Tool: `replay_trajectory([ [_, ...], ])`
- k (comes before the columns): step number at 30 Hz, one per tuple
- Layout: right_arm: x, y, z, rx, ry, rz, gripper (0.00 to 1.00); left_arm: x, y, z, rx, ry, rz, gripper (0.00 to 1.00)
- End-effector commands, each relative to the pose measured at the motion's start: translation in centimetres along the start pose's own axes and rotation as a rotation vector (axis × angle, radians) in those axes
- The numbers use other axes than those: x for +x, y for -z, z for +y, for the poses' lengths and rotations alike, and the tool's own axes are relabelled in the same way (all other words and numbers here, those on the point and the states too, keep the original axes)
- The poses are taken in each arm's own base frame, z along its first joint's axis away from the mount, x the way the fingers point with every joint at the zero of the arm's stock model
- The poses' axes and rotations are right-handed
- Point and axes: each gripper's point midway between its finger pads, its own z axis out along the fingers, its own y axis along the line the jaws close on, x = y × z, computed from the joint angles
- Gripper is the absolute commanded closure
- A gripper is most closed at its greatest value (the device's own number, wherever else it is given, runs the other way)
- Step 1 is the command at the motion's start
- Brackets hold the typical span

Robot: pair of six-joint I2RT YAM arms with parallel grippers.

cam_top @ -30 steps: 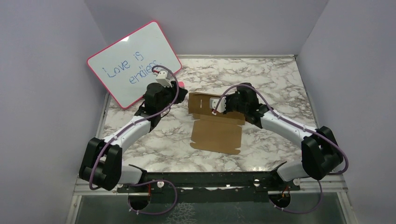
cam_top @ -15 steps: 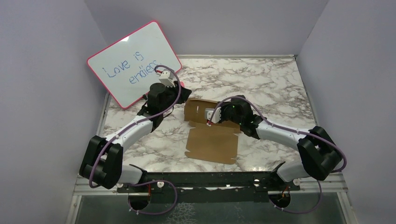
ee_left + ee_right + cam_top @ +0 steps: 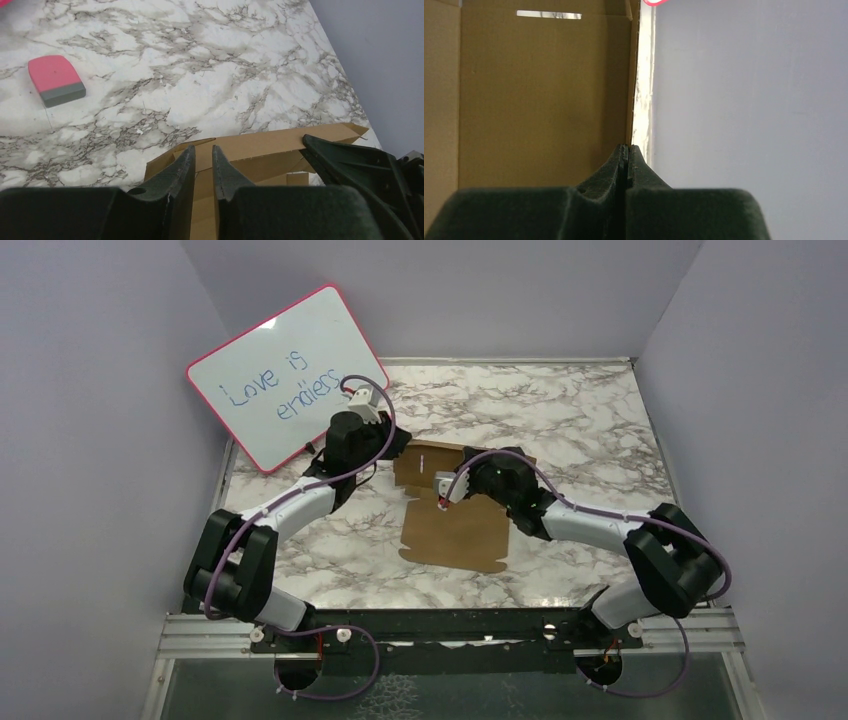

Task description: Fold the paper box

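The paper box point(image 3: 455, 535) is a brown cardboard sheet lying mid-table, its far wall point(image 3: 425, 462) folded upright. My right gripper point(image 3: 443, 498) is shut on a thin upright panel of the box, seen edge-on in the right wrist view point(image 3: 630, 75), with the box's inner face point(image 3: 544, 100) to the left. My left gripper point(image 3: 398, 445) hovers at the far-left corner of the box. In the left wrist view its fingers point(image 3: 203, 148) stand a narrow gap apart over the cardboard corner point(image 3: 260, 150), and nothing is visibly pinched between them.
A pink-rimmed whiteboard point(image 3: 285, 375) leans against the back-left wall. A pink and grey eraser point(image 3: 56, 80) lies on the marble beyond the left gripper. Purple walls enclose the table on three sides. The right arm's dark body point(image 3: 360, 175) shows beside the box.
The right gripper has dragged the box slightly left and nearer. The left gripper has moved right to the box's far-left corner, and its jaws have narrowed.
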Motion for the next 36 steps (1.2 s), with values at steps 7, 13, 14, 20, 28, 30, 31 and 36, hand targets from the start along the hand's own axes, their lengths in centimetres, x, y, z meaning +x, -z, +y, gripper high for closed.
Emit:
replay_trajectory([
  [7, -0.3, -1.0, -5.3, 0.278, 0.169, 0.015, 0.98, -2.8, -1.2, 0.2, -0.032, -0.073, -0.076, 0.82],
  [13, -1.0, -0.2, -5.5, 0.317, 0.205, -0.021, 0.98, -2.5, -1.2, 1.6, -0.08, -0.071, -0.077, 0.83],
  [14, -1.0, -0.2, -5.4, 0.313, 0.205, -0.021, 0.98, -2.8, -1.1, 2.1, -0.09, -0.07, -0.084, 0.83],
  [20, -0.7, -0.6, -3.8, 0.273, 0.208, -0.018, 0.98, -4.5, -0.6, 4.1, -0.099, -0.059, -0.103, 0.76],
  [28, -0.8, -1.4, -1.9, 0.238, 0.209, -0.025, 0.98, -3.9, -0.7, 4.1, -0.078, -0.074, -0.08, 0.64],
  [30, -0.9, -1.5, -1.7, 0.234, 0.203, -0.029, 0.98, -3.7, -0.7, 4.7, -0.101, -0.088, -0.08, 0.55],
  [31, -0.9, -1.5, -1.5, 0.231, 0.201, -0.03, 0.98, -3.6, -0.8, 5.1, -0.115, -0.091, -0.079, 0.53],
  [36, -0.8, -1.8, -1.0, 0.214, 0.194, -0.029, 0.98, -3.1, -1.3, 4.5, -0.061, -0.129, -0.047, 0.46],
])
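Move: The left hand's aim is the box's left end flap, about 3 cm ahead of it, a centimetre to its left and 3 cm lower; the pink eraser lies some 12 cm ahead, 6 cm left and 11 cm down. The right hand already pinches the far wall's top edge right at its fingertips; from it, the end flap is about 14 cm left and 1 cm ahead, about a centimetre lower, and the front panel's middle some 9 cm back, 3 cm left and 9 cm lower. Keeping its pinch on the far wall's top edge, the right hand carries it forward and up by about 2 cm each while tilting its fingers upward some 15 degrees, then sinks most of the way back down. The left hand eases forward with a small rise and dip beside the end flap, then swings left and farther forward to end some 6 cm from its start, turning slightly counter-clockwise, and there opens its fingers from nearly shut to about half. ##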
